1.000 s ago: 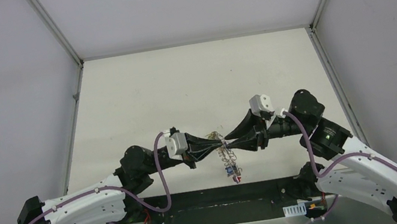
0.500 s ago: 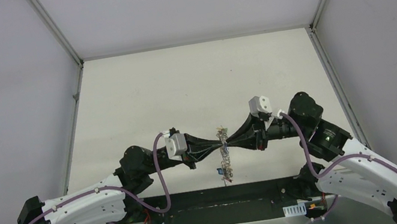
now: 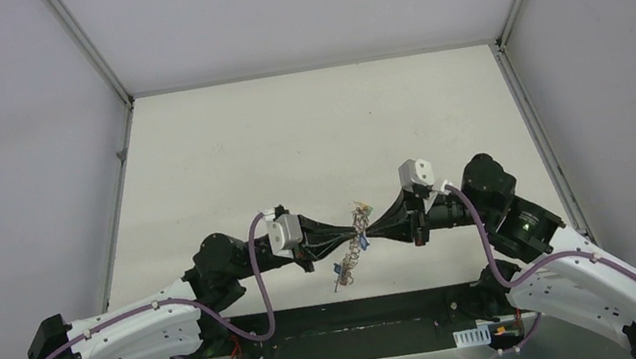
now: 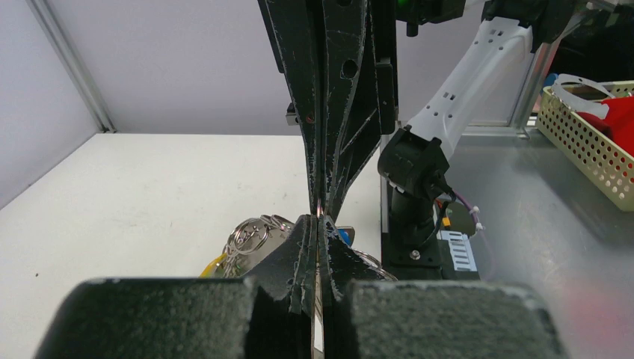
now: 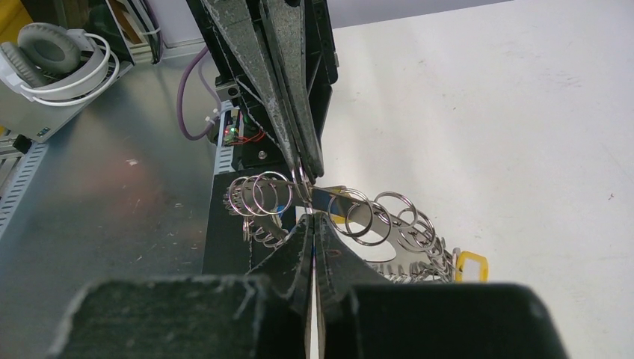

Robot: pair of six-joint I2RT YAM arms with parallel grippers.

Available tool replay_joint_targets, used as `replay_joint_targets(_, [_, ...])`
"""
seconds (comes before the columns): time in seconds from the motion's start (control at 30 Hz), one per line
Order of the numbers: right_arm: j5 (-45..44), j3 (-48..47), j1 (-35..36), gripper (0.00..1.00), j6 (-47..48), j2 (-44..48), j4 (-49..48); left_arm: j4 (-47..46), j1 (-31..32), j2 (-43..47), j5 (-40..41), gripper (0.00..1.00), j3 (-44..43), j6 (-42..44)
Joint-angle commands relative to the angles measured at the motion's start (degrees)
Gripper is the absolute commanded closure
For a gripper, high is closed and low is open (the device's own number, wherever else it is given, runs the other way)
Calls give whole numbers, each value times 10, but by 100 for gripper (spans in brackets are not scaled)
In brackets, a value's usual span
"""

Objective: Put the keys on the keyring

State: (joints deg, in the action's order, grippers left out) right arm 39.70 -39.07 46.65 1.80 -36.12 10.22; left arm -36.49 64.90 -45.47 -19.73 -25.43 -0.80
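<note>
The keyring (image 3: 352, 250), a silvery chain-like loop strung with small rings and keys, hangs in the air above the table's near edge. My left gripper (image 3: 357, 230) and right gripper (image 3: 370, 227) meet tip to tip at its upper part, and both are shut on it. In the left wrist view my left gripper (image 4: 320, 224) pinches metal, with keyring rings (image 4: 254, 235), a yellow tag (image 4: 213, 263) and a blue tag (image 4: 342, 236) beside it. In the right wrist view my right gripper (image 5: 310, 218) is shut just under the rings (image 5: 258, 194), and a yellow-tagged key (image 5: 471, 265) dangles at the right.
A perforated basket (image 4: 591, 142) holding something red stands on the metal plate at the right of the left wrist view. White headphones (image 5: 60, 56) lie at the upper left of the right wrist view. White walls enclose the table (image 3: 316, 131) on three sides.
My right gripper has closed onto the keyring and shifted slightly left. The dangling keys have swung from lower right to lower left. The left gripper stayed shut.
</note>
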Motion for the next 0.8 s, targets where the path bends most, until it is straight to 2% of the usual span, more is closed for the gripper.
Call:
replay_joint_targets(0.0, [-18,13,-2,100,6,8,25,-71,3,17,-15,100,-17,-2])
replay_joint_targets(0.2, [-16,1,-2,100,2,-14,25,-84,4,2,-21,100,-19,-10])
replay_joint_targets(0.23, [-13,-3,-1,97,2,-19,25,-85,3,0,-21,100,-19,-11])
replay_joint_targets(0.33, [1,-14,-2,67,7,-31,29,-87,3,-2,-20,100,-18,-12])
replay_joint_targets(0.43, [1,-17,-1,54,11,-17,36,-84,3,1,-14,100,-15,-13])
replay_joint_targets(0.63, [-9,6,-2,48,18,51,7,-79,3,8,-10,100,-11,-16])
replay_joint_targets(0.77, [20,8,-2,47,31,57,-15,-79,3,6,-10,100,-11,-17])
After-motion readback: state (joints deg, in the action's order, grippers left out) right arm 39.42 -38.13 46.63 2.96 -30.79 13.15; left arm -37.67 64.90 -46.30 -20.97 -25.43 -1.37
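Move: Both shut grippers meet at the small wire ring of the big keyring: for the right hand it is level, about 1 cm to its left; for the left hand, which holds it, level and about 1 cm to the right. From the right hand, the big metal ring hangs some 6 cm below, centred about 1 cm back and 4 cm left; the blue key is about 2 cm back, 1 cm left and 3 cm below; the yellow key is about 5 cm ahead, 1 cm left and 4 cm below. Fingertips shut at the small ring, the right hand bears straight down on it while the left keeps its pinch and dips slightly; then the right fingers open to about half and let go, still sinking to about 3 cm below the start. The open hand climbs back up about 3 cm, drawing a little to the right and back, away from the keyring. ##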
